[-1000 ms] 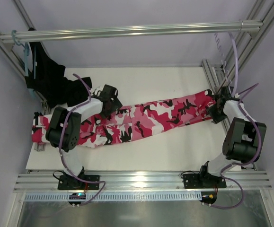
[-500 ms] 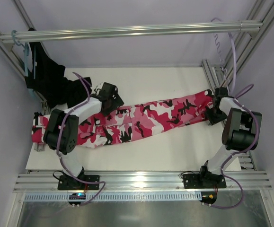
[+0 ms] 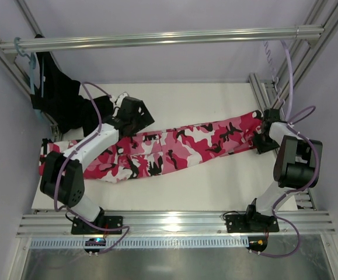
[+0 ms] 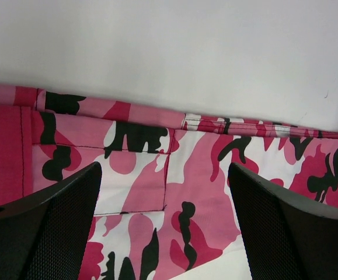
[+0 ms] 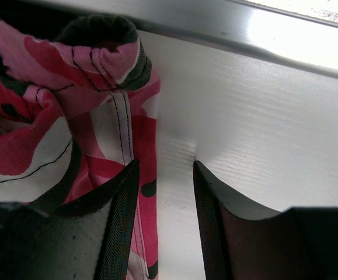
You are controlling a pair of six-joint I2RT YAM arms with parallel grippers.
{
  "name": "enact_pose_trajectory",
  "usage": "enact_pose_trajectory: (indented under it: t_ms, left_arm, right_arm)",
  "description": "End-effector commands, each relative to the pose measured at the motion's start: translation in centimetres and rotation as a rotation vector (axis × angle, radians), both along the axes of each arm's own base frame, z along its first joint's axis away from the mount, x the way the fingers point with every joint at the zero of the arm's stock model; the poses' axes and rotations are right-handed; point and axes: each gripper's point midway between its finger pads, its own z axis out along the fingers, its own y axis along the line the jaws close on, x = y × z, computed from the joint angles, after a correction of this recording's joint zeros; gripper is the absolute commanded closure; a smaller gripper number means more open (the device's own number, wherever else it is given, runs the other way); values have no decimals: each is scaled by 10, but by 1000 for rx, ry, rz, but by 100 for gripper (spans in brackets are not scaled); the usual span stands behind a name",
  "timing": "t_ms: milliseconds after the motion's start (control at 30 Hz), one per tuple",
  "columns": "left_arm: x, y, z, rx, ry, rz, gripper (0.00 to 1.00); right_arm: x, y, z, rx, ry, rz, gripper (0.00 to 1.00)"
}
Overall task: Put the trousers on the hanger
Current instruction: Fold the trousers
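The camouflage trousers [image 3: 174, 146] lie flat across the white table [image 3: 192, 102], waist at the left and cuffs at the right. My left gripper [image 3: 138, 122] hovers over the upper leg near the waist. In the left wrist view it [image 4: 164, 175] stands wide open above a pocket seam of the trousers [image 4: 157, 140], holding nothing. My right gripper [image 3: 261, 140] is low at the cuff end. In the right wrist view it [image 5: 166, 172] is open by a narrow gap, its left finger [image 5: 113, 216] resting on the trousers' hem [image 5: 98, 87]. Mostly bare table shows between its fingers. The hanger is on the rail at the back left.
A plain black garment [image 3: 61, 99] hangs from a teal hanger [image 3: 25, 52] on the metal rail [image 3: 157, 38] at the back left. Aluminium frame posts [image 3: 262, 87] stand close behind the right gripper, and a metal edge [image 5: 227, 23] runs just past the cuff.
The left arm has stretched out and its gripper has shifted a little toward the back of the table. The right arm's elbow swung in and its jaws narrowed slightly. The trousers have not moved.
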Motion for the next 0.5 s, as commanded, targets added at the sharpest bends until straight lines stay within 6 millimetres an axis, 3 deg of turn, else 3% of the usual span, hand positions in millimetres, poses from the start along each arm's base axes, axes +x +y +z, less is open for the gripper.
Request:
enact_pose_trajectory:
  t_ms: [0, 233, 333, 367, 467]
  left_arm:
    - [-2, 0, 19, -13, -57, -23, 11]
    - [-2, -4, 15, -26, -46, -37, 12]
    - [-3, -3, 12, -21, -40, -33, 12]
    - [-3, -2, 11, -18, -40, -34, 12]
    - [-4, 0, 10, -12, -41, -26, 12]
  right_arm:
    - [17, -1, 12, -2, -54, -43, 55]
    - [27, 2, 3, 25, -25, -39, 55]
    - [21, 0, -5, 10, 25, -37, 56]
    - [17, -1, -6, 3, 39, -40, 58]
    - [8, -2, -12, -7, 69, -35, 81]
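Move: The near edge of the trouser leg, just inside the cuff, lies about 1 cm ahead of the right hand point and 1 cm below, level sideways. The cuff opening is some 3 cm ahead and 5 cm to the right. A crumpled fold stands about 6 cm ahead and 2 cm right; the side rail runs roughly 8 cm to the right, level fore and aft. From the left hand that edge is about 46 cm right, 8 cm back and 13 cm below. Low over the table, the right hand slides about 1.5 cm forward, then closes its half-open fingers on the trousers' edge. ##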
